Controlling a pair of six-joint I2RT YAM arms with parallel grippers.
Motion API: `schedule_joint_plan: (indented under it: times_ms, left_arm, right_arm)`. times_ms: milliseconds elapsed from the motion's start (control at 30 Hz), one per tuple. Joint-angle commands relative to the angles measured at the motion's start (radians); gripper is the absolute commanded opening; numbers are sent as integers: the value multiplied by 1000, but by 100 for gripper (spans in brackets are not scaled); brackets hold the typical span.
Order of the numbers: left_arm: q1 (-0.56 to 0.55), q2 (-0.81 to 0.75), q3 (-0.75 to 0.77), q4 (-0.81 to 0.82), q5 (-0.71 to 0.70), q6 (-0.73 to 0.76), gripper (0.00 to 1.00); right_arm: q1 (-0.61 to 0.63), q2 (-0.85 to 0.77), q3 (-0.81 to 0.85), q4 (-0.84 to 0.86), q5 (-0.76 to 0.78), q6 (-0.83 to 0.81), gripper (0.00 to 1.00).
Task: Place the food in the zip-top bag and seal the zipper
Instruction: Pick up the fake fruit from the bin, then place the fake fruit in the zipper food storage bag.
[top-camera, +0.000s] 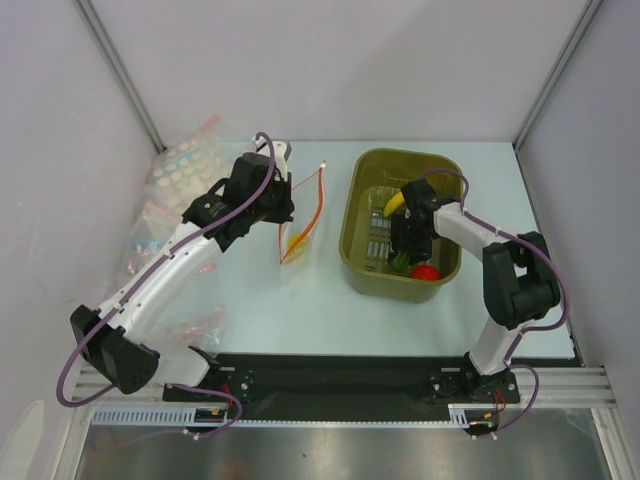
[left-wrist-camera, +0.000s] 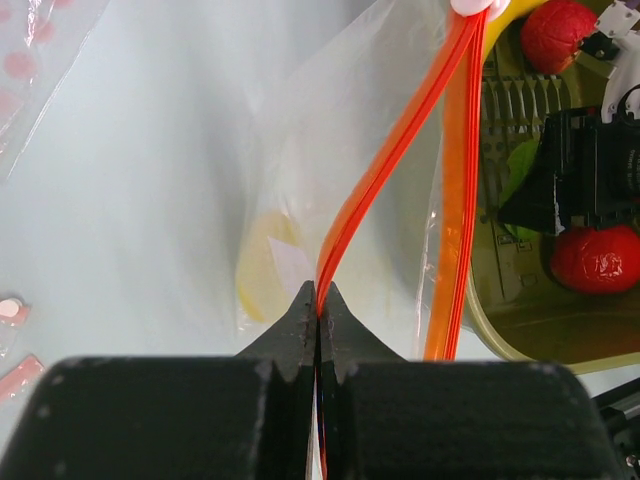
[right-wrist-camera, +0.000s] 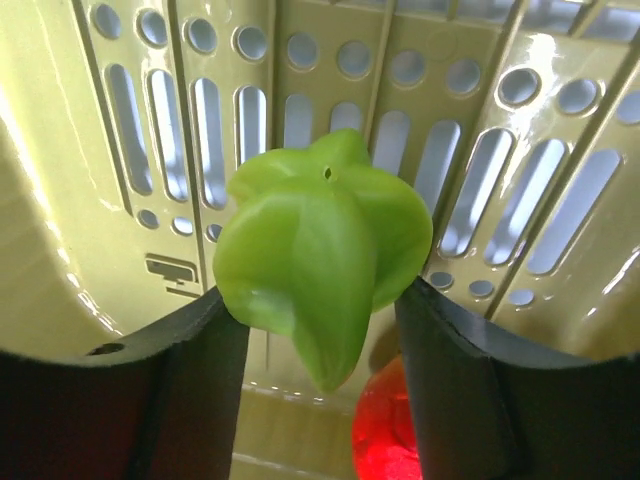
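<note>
The clear zip-top bag (top-camera: 303, 215) hangs open left of the basket. My left gripper (left-wrist-camera: 318, 300) is shut on one lip of its orange-red zipper (left-wrist-camera: 385, 165); the other lip (left-wrist-camera: 458, 200) hangs free beside it. A pale yellow shape (left-wrist-camera: 262, 268) shows through the bag. Down in the olive basket (top-camera: 362, 262), my right gripper (right-wrist-camera: 315, 300) is shut on the small green piece (right-wrist-camera: 320, 245), a finger on each side. A red fruit (right-wrist-camera: 385, 435) lies just below it. The banana (top-camera: 395, 203) and a second red fruit (left-wrist-camera: 555, 30) also sit in the basket.
Other clear bags with pale dots (top-camera: 185, 165) and pink strips (top-camera: 150, 235) lie at the table's far left. Grey walls close in the back and sides. The basket's slotted floor lies right beneath the green piece.
</note>
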Motion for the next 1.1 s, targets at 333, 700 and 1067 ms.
schedule_joint_plan:
  times_ms: [333,700,1067]
  left_arm:
    - [-24,7,10,43,31,-60,0]
    - [-73,90,73,62,55,-86,1]
    - [-73,117,165,17,107,-83,0]
  right_arm:
    - [-9,-264,113,30,-56,-92,33]
    - [43,-411,268,177,-399,-30,32]
    - [241,-333,305,345,-328,16,30]
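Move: My right hand already has the green fruit pinched low in the bin. The open mouth of the zip-top bag lies about 24 cm to its left, some 3 cm back and 22 cm higher. The bin's left rim is about 14 cm left, 1 cm ahead and 8 cm up; the near red fruit sits 6 cm right and 3 cm back. For my left hand, the green fruit is about 27 cm right, level ahead, 22 cm below. I keep my pinch on the green fruit and lift my right hand nearly 30 cm out of the bin, swinging about 14 cm left over the rim towards the bag's mouth as the fingers tilt up to point forward and left. My left hand, still holding one side of the zipper, shifts the bag about 5 cm right to meet it, dipping a little and rising again. ##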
